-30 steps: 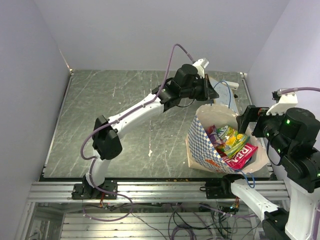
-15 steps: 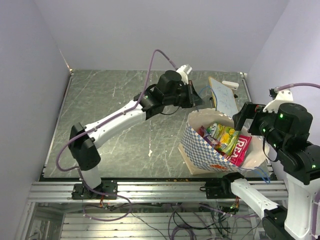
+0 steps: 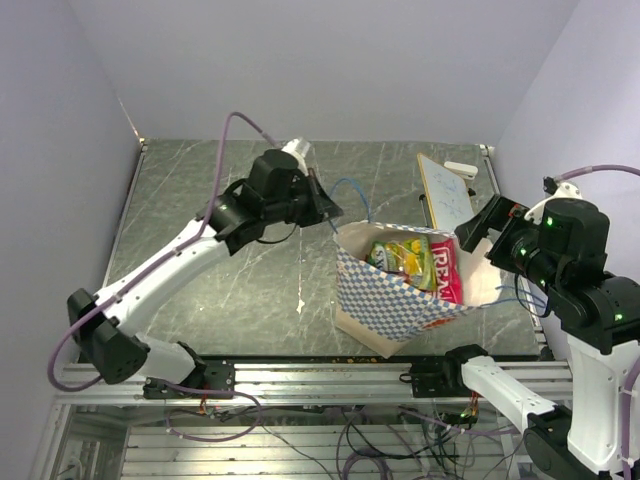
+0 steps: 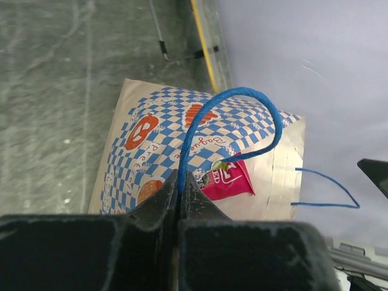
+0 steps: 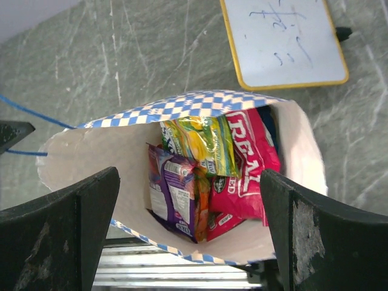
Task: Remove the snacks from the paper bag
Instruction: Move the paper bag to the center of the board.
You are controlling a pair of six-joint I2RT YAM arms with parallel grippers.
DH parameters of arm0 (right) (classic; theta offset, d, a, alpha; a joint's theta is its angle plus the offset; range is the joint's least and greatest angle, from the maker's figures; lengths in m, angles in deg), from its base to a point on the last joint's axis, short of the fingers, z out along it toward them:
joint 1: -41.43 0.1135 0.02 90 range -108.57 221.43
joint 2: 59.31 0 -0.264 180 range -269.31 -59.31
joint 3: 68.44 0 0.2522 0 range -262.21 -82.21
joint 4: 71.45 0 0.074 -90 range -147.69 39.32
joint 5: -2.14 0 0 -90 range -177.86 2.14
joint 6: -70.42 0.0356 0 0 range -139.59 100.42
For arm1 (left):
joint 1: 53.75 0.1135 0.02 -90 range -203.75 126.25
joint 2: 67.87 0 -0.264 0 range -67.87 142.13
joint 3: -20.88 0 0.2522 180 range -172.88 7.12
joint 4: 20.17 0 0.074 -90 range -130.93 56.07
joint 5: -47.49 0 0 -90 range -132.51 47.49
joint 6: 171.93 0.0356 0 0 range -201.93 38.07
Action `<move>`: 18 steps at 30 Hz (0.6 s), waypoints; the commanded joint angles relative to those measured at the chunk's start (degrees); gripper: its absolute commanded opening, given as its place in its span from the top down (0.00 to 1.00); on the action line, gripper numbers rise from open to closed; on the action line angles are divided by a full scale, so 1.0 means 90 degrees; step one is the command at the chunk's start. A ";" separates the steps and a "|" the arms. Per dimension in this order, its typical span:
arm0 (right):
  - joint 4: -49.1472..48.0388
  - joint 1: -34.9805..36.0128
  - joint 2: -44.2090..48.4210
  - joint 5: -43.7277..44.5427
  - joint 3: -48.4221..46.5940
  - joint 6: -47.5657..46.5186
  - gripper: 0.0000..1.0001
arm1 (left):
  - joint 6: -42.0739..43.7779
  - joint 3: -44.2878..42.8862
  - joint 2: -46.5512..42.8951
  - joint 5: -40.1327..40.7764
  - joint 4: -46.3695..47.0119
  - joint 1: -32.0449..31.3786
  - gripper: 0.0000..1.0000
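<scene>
The paper bag [image 3: 385,300], blue-and-white checkered with a cream inside, leans on the table's right half with its mouth toward the right arm. My left gripper [image 3: 328,210] is shut on the bag's blue string handle [image 4: 242,97], which loops up from between the fingers [image 4: 180,179]. The snacks [image 3: 410,258] lie inside the bag. The right wrist view shows a yellow-green packet [image 5: 209,142], a red-pink one [image 5: 254,163] and a purple one [image 5: 173,191]. My right gripper [image 3: 480,228] hangs open above the bag's mouth [image 5: 189,176], holding nothing.
A white board with a tan edge [image 3: 447,190] lies at the back right, with a small white block beside it. A second blue handle [image 4: 327,188] trails off the bag's far side. The metal rail [image 3: 300,380] runs along the near table edge.
My left arm has swung left with the handle in its grip, dragging the bag leftward and tipping it. The right gripper has stayed open over the bag's mouth.
</scene>
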 commanded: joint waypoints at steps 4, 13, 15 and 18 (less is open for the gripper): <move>-0.0050 0.0013 0.0161 0.0155 -0.0054 0.1116 0.00 | -0.0009 0.0125 -0.1260 0.0843 -0.0451 0.0525 0.93; 0.0482 0.0015 0.0403 -0.0220 -0.0184 0.1534 0.00 | -0.0138 0.0036 -0.1754 0.1318 -0.1208 0.0548 0.93; 0.0490 0.0015 0.0667 -0.0437 0.0047 0.1624 0.00 | -0.0183 0.0075 -0.1800 0.1307 -0.1241 0.0549 0.93; 0.0489 0.0023 0.1292 -0.0530 0.0722 0.2437 0.00 | -0.0264 0.0185 -0.1847 0.1221 -0.1221 0.0548 0.93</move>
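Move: The left hand already has the paper bag by its near-left blue handle; the middle of the board lies about 13 cm farther out, 2 cm left and some 31 cm below it. From this hand the bag's body hangs about 8 cm back, 16 cm right and 18 cm down, and the whiteboard stands some 25 cm ahead, 34 cm right and 28 cm down. From the open right hand, the bag's middle is about 8 cm left, 1 cm ahead and 24 cm below. Keeping its shut fingers pinched on the blue handle, the left hand tows the paper bag to the robot's left by about 10 cm, quick at first and easing almost to a stop, rising about 2 cm on the way while the wrist turns some 15 degrees counter-clockwise. The right hand, wide open and holding nothing, rolls its left side up by about as much and then draws back about 3 cm near the bag's right side. ##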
